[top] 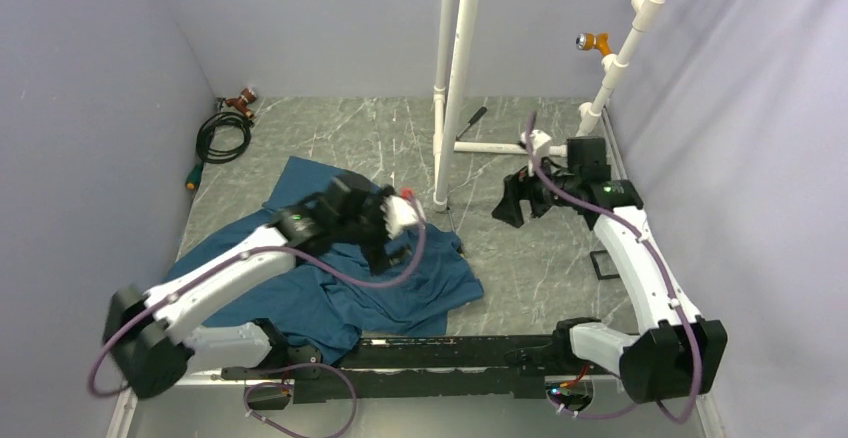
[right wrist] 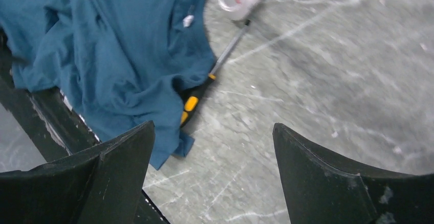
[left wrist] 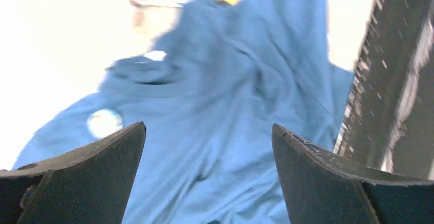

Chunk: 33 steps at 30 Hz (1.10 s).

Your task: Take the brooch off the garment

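Observation:
The dark teal garment lies crumpled on the grey table at the front left. It fills the left wrist view and shows at the upper left of the right wrist view. The brooch, a small whitish disc, sits on the cloth below the collar, just left of my left fingertip. It is hidden in the top view. My left gripper hangs open over the shirt, holding nothing. My right gripper is open and empty over bare table, right of the shirt's edge.
A screwdriver with a yellow and black handle lies partly under the shirt's edge. A white pipe frame stands at the middle back. A coiled cable lies at the back left. A black rail runs along the near edge.

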Motion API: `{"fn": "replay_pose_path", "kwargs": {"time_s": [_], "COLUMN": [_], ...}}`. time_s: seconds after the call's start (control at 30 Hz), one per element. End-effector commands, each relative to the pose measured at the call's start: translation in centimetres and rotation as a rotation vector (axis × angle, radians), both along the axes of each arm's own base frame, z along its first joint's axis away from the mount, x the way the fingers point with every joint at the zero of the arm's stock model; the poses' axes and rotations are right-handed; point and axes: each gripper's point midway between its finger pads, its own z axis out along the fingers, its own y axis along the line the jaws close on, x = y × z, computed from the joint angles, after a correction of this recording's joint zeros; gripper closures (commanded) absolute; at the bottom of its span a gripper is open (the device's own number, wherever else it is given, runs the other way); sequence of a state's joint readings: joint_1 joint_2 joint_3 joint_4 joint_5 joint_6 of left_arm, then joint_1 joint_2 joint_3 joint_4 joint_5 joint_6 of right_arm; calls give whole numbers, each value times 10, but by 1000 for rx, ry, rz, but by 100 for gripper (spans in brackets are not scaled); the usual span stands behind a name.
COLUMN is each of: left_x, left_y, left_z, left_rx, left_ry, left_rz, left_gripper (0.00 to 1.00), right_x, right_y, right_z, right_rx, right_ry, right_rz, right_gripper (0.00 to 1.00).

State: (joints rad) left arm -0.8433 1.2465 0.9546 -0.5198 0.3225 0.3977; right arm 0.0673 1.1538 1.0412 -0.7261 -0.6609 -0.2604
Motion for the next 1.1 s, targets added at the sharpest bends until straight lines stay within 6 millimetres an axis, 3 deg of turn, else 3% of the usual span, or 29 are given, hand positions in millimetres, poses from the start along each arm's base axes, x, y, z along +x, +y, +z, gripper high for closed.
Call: {"fn": "replay_pose_path", "kwargs": {"time_s": [0.0,0.07,0.2,0.3,0.43,0.6,0.7,0.8,0.93,1.07], "left_x": [40,65,86,97,111,106,103,102,100,99], "left_y": [39,71,110,136,180,182,183,188,192,189], "left_z": [46,59,77,77,66,60,56,53,48,47], "left_rx": [-179,-236,-390,-457,-444,-488,-486,-480,-470,-486], "left_ry": [-27,-30,-20,6,68,235,267,275,311,335], "left_rz": [253,450,708,855,1039,988,973,984,996,986], "left_gripper": [1,1,1,1,1,1,2,3,4,4], "right_x": [-6,-11,-16,-16,-23,-4,16,35,57,80], "right_y": [40,57,98,128,174,224,249,268,283,283], "right_z": [24,26,26,29,15,-3,-34,-52,-77,-99], "right_rx": [-39,-53,-69,-66,-130,-124,-152,-166,-194,-249], "right_ry": [-207,-244,-306,-351,-342,-195,-85,-19,19,14], "right_rz": [148,187,294,351,479,486,478,461,425,363], "right_gripper": [12,12,12,12,12,13,16,23,31,35]}}
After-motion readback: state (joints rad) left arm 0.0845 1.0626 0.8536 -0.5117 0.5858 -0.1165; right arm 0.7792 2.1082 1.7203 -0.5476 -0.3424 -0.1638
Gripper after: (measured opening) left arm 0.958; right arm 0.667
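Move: The brooch on the garment lies about 9 cm ahead of my right hand, 31 cm to its left and 19 cm below. The small neck label sits some 10 cm to the right of the brooch and 2 cm nearer me. From the right hand, the white pole's foot is 11 cm ahead and 17 cm left, the screwdriver 4 cm ahead and 12 cm left, both at table level. My empty left hand has the brooch some 16 cm ahead, 2 cm left and 14 cm below. I sweep my right hand about 28 cm left towards the brooch, easing back on the near side of the white pole, then reaching forward and sinking 11 cm, turning some 25 degrees counter-clockwise and partly narrowing the fingers. Meanwhile my wide-open left hand clears out leftward and forward, rising first and then settling slightly, swinging 60 degrees counter-clockwise. ##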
